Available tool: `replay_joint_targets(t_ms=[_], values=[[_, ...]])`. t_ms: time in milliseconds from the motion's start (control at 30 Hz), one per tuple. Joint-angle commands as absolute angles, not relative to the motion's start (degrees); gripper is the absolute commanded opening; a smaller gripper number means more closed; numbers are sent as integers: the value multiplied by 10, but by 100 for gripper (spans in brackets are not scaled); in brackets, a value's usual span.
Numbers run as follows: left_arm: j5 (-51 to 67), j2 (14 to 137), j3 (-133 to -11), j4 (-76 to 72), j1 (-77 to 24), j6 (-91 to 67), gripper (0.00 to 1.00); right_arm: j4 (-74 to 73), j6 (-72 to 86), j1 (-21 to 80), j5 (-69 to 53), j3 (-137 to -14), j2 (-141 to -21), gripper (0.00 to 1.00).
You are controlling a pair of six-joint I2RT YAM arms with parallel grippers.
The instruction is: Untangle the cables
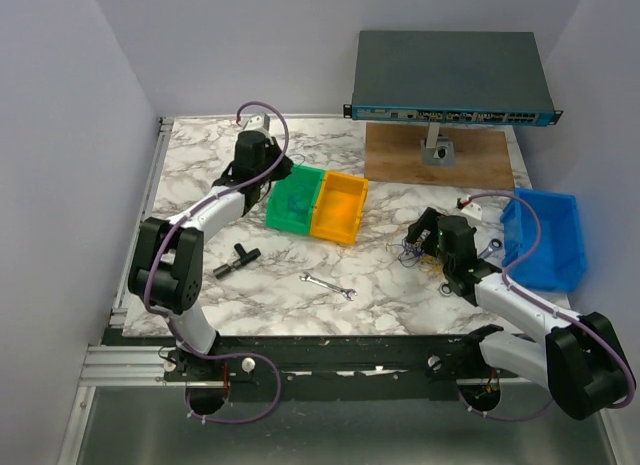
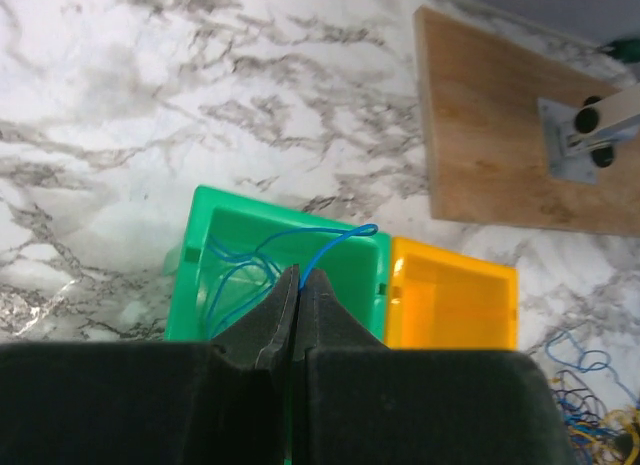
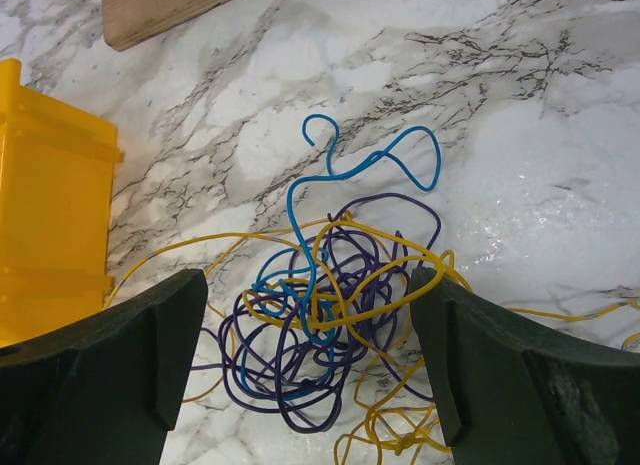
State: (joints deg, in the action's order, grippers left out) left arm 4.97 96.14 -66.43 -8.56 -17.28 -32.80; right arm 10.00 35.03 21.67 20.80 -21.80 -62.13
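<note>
The cables [image 3: 330, 305] lie as a tangle of thin yellow, blue and dark purple wires on the marble table. My right gripper [image 3: 310, 285] stands open just above them, one finger on each side of the bunch. From above, the tangle [image 1: 407, 251] sits in front of the right gripper [image 1: 420, 235]. My left gripper [image 2: 299, 275] hangs over the green bin [image 2: 205, 210], shut on a blue cable [image 2: 340, 237] that arcs out from its tips. More loops of blue wire [image 2: 235, 275] lie inside that bin. In the top view the left gripper [image 1: 272, 177] is at the green bin [image 1: 283, 221].
A yellow bin [image 1: 340, 230] adjoins the green one. A blue bin [image 1: 560, 270] stands at the right edge. A wrench [image 1: 328, 285] and a black T-shaped part [image 1: 237, 257] lie on the table. A network switch [image 1: 450, 80] on a stand rises over a wooden board [image 1: 400, 160] at the back.
</note>
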Motion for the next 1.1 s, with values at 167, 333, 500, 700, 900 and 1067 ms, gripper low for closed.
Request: replay_joint_targets(t_ms=[167,333,500,700,900,1067], values=[[30,1021,-604,-165,-196,-354,0,115,357,217,228,-211,-616,90],[43,1051,-620,-85,-202,-370,0,113,357,217,229,-211,-615,90],[48,1070,-653,-20,-205,-369,0,113,357,217,226,-213,-621,90],[29,1073,-724,95,-207,-347,30,110,357,217,222,-218,-632,90],[4,1009,-712,113,-208,-329,55,110,357,217,221,-219,-634,90],[4,965,-718,144,-223,-307,60,110,355,217,215,-220,-636,90]])
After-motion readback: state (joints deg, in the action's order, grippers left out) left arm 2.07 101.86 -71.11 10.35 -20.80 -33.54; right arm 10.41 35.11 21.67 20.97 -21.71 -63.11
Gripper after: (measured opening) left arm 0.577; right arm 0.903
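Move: The left hand, shut on the blue cable, has the middle of the green bin almost straight below it, about 15 cm down, with part of the cable already showing inside. The orange bin adjoins it about 12 cm to the hand's right and 3 cm nearer the base, and the black T-piece lies some 17 cm back and 15 cm left. From the right hand the green bin is about 15 cm ahead and 33 cm left, 5 cm lower. The left hand lowers the held end of the blue cable some 12 cm, down into the green bin, drawing back about 3 cm towards the bin's near half and edging slightly right while the fingers tip about 20 degrees further downward. At the bottom the shut fingers open to over half and let go of the cable, then the hand rises about 5 cm, still spreading, and ends above the bin clear of the cable. ##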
